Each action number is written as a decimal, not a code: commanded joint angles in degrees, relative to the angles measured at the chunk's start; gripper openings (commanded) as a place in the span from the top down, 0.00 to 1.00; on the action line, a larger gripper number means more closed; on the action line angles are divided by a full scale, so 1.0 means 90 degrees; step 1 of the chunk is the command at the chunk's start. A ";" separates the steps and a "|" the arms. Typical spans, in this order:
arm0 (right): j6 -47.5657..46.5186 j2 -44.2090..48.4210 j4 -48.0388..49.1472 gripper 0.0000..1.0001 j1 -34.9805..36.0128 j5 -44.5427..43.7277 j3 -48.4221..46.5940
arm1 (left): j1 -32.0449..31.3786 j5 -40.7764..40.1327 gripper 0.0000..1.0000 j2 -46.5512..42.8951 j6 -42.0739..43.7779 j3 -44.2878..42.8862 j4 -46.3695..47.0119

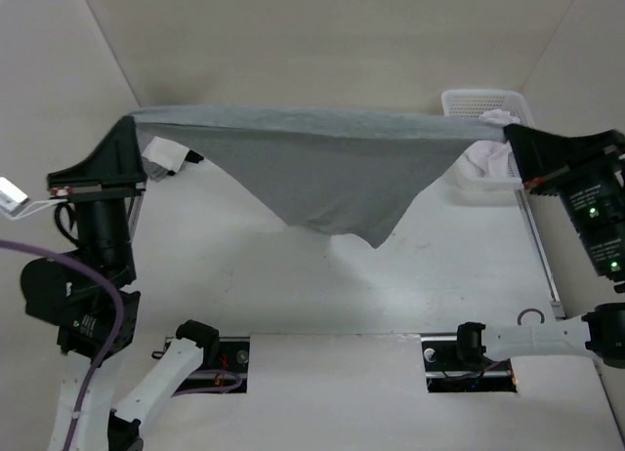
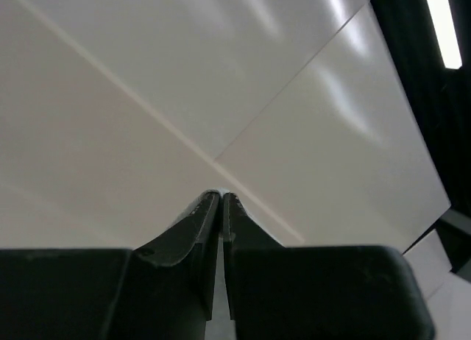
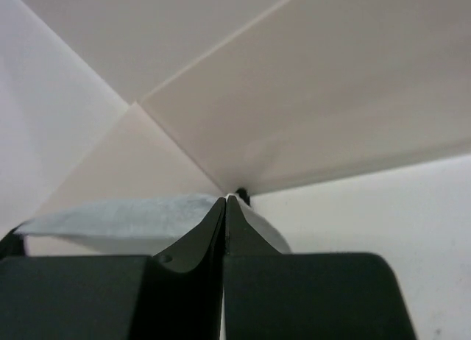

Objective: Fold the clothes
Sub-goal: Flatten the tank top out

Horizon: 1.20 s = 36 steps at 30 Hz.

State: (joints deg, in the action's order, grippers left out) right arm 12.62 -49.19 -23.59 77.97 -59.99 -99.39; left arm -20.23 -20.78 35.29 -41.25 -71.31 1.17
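Observation:
The clothes in play are a grey T-shirt [image 1: 322, 168], held stretched in the air between my two grippers, its top edge taut and the rest hanging to a point above the table. In the top view my left gripper [image 1: 134, 127] is shut on the shirt's left corner. My right gripper [image 1: 508, 134] is shut on its right corner. The left wrist view has the left gripper [image 2: 221, 194] with jaws pressed together and only a pale sliver at the tips. In the right wrist view, grey T-shirt fabric [image 3: 118, 215] runs off to the left of the shut right gripper [image 3: 226, 199].
A white basket [image 1: 485, 102] with white cloth [image 1: 488, 158] in it stands at the back right, just behind my right gripper. A small white cloth [image 1: 166, 158] lies below my left gripper. Pale enclosure walls rise on three sides. A purple cable [image 1: 98, 363] loops beside the left arm.

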 commanded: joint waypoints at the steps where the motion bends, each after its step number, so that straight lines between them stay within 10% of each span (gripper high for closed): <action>1: -0.2619 -0.0588 0.1505 1.00 0.0198 -0.0522 -0.0624 | 0.0094 -0.0289 0.99 0.0453 0.0511 -0.0786 0.0290; 8: -0.3805 -0.1369 0.2602 1.00 -0.0140 0.0081 -0.1192 | 0.0172 -0.0416 0.99 0.1146 0.0931 -0.1510 0.0329; 21: 0.0511 -0.4716 0.0044 1.00 -0.5903 0.5658 -0.2281 | 0.1627 0.0646 0.98 0.4610 0.0092 -0.1585 0.0193; 28: 0.0706 -0.6673 -0.1011 1.00 -0.6471 0.5894 -0.6609 | 0.2067 0.1400 0.98 0.6030 -0.0074 -0.4126 -0.0482; 36: 0.0804 -0.5629 -0.0347 1.00 -0.6462 0.5952 -0.5930 | 0.2409 0.1537 0.98 0.5426 0.0072 -0.4548 -0.0267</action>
State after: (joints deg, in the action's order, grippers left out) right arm 19.09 -105.01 -32.10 19.88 -7.38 -151.85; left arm -0.03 -7.86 90.45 -41.15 -109.69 -6.17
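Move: The tank top hangs between the hands, its middle about 21 cm to the right of the left hand, level with it fore and aft and some 15 cm below; from the right hand it is about 21 cm to the left and 15 cm below. The folded pile is roughly 33 cm ahead of the left hand, 15 cm to its left and 55 cm below; the white basket is 35 cm ahead of the right hand, 20 cm to its right and 52 cm below. Upward first, some 6 cm, then in one fast swing forward of about 35 cm that dips, the left hand deeper than the right, both arms whip the tank top out over the table's far side; they then rebound up and a little back. Both keep their pinch on its corners; the left wrist tips down strongly and partly recovers. ##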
